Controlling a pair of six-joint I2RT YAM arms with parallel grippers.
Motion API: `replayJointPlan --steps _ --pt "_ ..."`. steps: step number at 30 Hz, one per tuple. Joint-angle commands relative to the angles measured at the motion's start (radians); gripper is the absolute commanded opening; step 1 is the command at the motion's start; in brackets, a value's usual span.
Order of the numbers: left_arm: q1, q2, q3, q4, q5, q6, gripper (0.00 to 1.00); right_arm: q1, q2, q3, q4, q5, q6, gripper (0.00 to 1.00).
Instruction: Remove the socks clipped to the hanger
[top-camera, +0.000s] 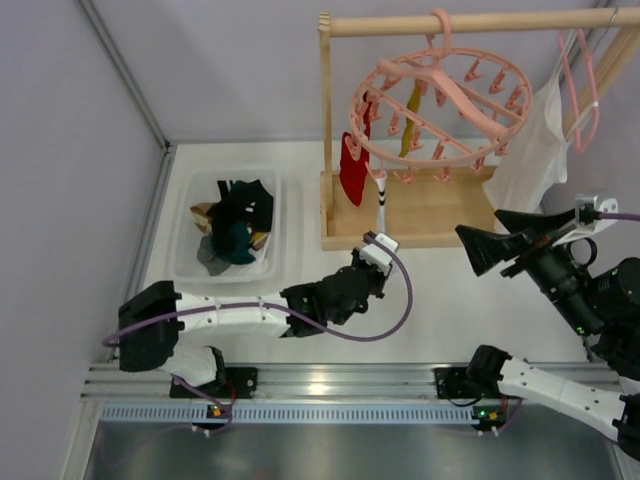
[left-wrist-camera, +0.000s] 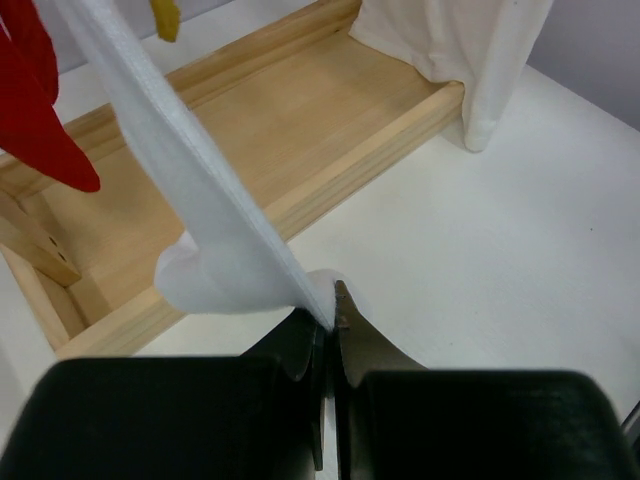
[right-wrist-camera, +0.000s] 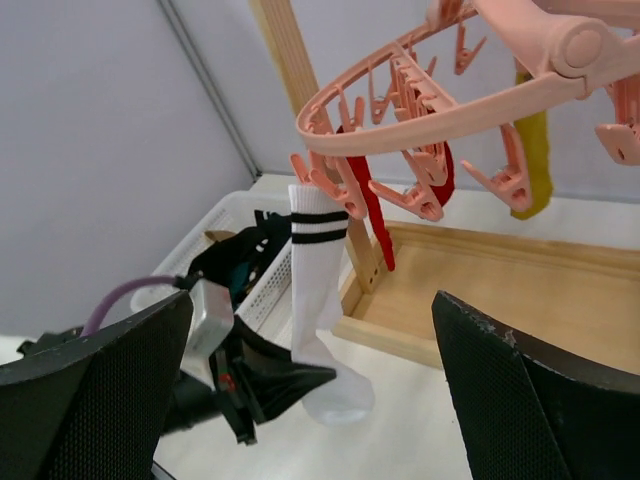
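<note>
The round pink hanger (top-camera: 452, 158) (right-wrist-camera: 400, 120) hangs by its hook from the wooden rod. Clipped to it are a white sock with dark stripes (top-camera: 381, 203) (left-wrist-camera: 190, 190) (right-wrist-camera: 318, 290), a red sock (top-camera: 353, 168) (left-wrist-camera: 40, 120) (right-wrist-camera: 377, 220) and a mustard yellow sock (top-camera: 412, 112) (right-wrist-camera: 536, 160). My left gripper (top-camera: 379, 238) (left-wrist-camera: 333, 300) (right-wrist-camera: 305, 380) is shut on the foot end of the white sock, which stays pegged at its cuff. In front of the right part of the rack my right gripper (top-camera: 482, 232) (right-wrist-camera: 312, 300) stands wide open, holding nothing and facing the white sock.
A white basket (top-camera: 185, 262) (right-wrist-camera: 232, 212) with several socks in it sits left of the rack. The wooden rack has a tray base (top-camera: 440, 215) (left-wrist-camera: 300, 110), an upright post (top-camera: 326, 110) and a top rod (top-camera: 480, 22). A white garment (top-camera: 535, 150) (left-wrist-camera: 480, 60) hangs at the right.
</note>
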Motion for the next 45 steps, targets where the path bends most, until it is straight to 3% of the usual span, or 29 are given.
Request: replayJointPlan --steps 1,8,14,19,24,31,45 --pt "-0.076 0.069 0.097 0.052 -0.159 0.074 0.00 -0.009 0.111 0.108 -0.102 0.078 0.017 1.00" --pt "-0.150 0.172 0.177 0.052 -0.231 0.115 0.00 -0.010 0.318 0.261 -0.176 0.052 -0.018 0.99" --pt "-0.173 0.209 0.202 0.053 -0.254 0.115 0.00 -0.010 0.521 0.418 -0.256 0.077 -0.085 0.76" --pt "-0.186 0.226 0.216 0.052 -0.265 0.112 0.00 -0.012 0.649 0.502 -0.300 0.241 -0.127 0.69" --pt "-0.189 0.229 0.219 0.053 -0.260 0.109 0.00 -0.029 0.679 0.502 -0.312 0.279 -0.130 0.64" --pt "-0.192 0.227 0.220 0.054 -0.257 0.108 0.00 -0.162 0.673 0.444 -0.271 0.094 -0.133 0.60" --pt "-0.202 0.230 0.227 0.054 -0.259 0.112 0.00 -0.196 0.725 0.429 -0.190 0.036 -0.148 0.57"
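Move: The clip holding the white sock lies some 18 cm ahead of the right hand, 12 cm to its left and about 3 cm lower. The red sock hangs roughly 7 cm beyond that clip and 2 cm farther left; the yellow sock about 12 cm beyond it and 7 cm to its right. From the left hand, already gripping the sock's toe end, the clip is about 11 cm ahead, 1 cm left and 19 cm up. The white sock is kept pinched by its toe in the shut left fingers and drawn to the right and back, about 6 cm in all, mostly early on, then held there. The right hand reaches forward some 12 cm, swinging left and partly back again, and sinks about 4 cm to the sock's clip, rolling its left side down about 30 degrees and tipping down; its wide-open fingers narrow to roughly 60% around the clip without pinching it. ##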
